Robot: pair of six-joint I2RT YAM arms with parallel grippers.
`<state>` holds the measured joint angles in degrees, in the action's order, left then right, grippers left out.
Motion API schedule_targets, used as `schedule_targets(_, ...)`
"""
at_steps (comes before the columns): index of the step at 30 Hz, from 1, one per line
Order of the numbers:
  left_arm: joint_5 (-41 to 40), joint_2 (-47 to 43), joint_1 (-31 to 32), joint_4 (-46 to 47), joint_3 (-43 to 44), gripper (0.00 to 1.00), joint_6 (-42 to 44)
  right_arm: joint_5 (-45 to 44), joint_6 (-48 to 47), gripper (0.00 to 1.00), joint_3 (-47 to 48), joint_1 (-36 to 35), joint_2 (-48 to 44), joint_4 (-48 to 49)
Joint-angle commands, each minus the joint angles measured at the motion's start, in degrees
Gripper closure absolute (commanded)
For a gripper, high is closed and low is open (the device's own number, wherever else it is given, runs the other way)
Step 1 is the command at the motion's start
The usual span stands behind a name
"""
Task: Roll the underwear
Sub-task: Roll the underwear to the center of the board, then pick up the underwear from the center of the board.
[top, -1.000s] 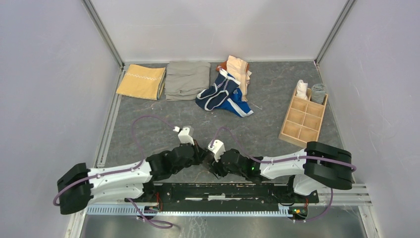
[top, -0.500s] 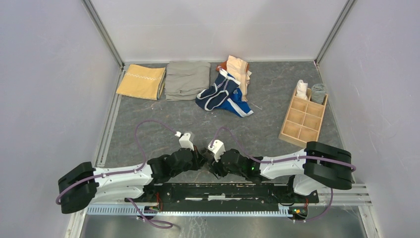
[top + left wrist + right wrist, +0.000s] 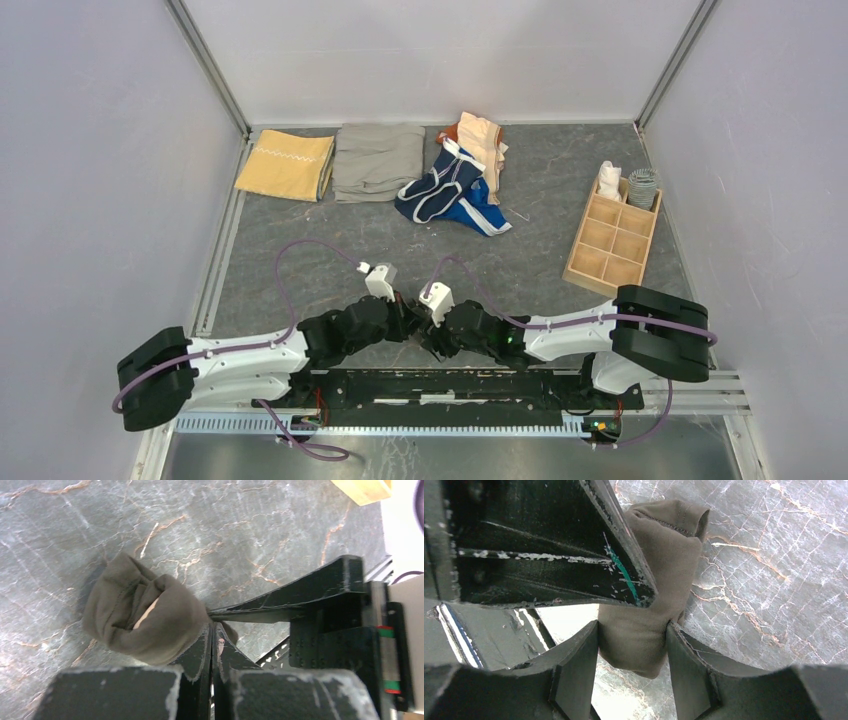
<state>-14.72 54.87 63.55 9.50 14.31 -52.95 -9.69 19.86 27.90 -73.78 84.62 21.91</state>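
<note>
A dark grey-brown underwear roll (image 3: 659, 555) lies on the marble table top near the front edge, between the two arms. My right gripper (image 3: 633, 627) holds the roll's near end, a finger pressed into each side. My left gripper (image 3: 211, 626) is shut, its tips pushed against the side of the same roll (image 3: 145, 615); no cloth shows between its fingers. In the top view both grippers meet at the front centre, the left (image 3: 405, 318) and the right (image 3: 428, 335), and they hide the roll.
A pile of navy (image 3: 437, 185), bright blue (image 3: 478, 213) and peach (image 3: 482, 140) underwear lies at the back centre. Folded mustard cloth (image 3: 286, 164) and grey-khaki cloth (image 3: 378, 160) lie to its left. A wooden divider box (image 3: 612, 240) at the right holds two rolls at its far end.
The left wrist has shifted a little toward the front edge. The right arm has stayed where it was, still holding the roll.
</note>
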Motion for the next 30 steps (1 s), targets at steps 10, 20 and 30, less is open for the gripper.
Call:
schedule_targets(10, -1.71, 4.66, -0.04, 1.61, -0.24, 0.98, -0.74, 2.82, 1.60, 0.40, -1.09, -0.43, 1.87, -5.74)
schedule_targets(20, -9.15, 0.97, -0.06, -5.50, -5.78, 0.98, -9.73, 4.68, -0.15, 0.24, -0.95, -0.48, -2.94, -5.56)
schedule_targets(30, -8.82, -2.83, 0.07, -5.55, -8.67, 0.98, -10.40, 15.59, -10.38, 0.02, 6.56, 4.69, -12.25, -15.54)
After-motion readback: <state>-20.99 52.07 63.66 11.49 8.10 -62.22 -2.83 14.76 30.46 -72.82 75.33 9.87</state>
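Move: The rolled underwear's middle lies about 3 cm ahead, 2 cm to the left and 3 cm below my shut left fingertips. From my right hand, whose half-open fingers straddle the near end, it is some 4 cm ahead and 3 cm to the left, about level. Counted from my left hand, the blue underwear pile lies roughly 27 cm ahead and 6 cm right, and the grey folded cloth about 33 cm ahead and 8 cm left, both on the table. With my left fingers kept shut, I lift barely 1 cm, then sink about 3 cm onto the roll and shift some 2.5 cm left towards its middle, pressing down and turning about 10 degrees counter-clockwise. Meanwhile I spread my right fingers wide around the near end, ease back and slightly right, then rise about 3 cm clear of it. ##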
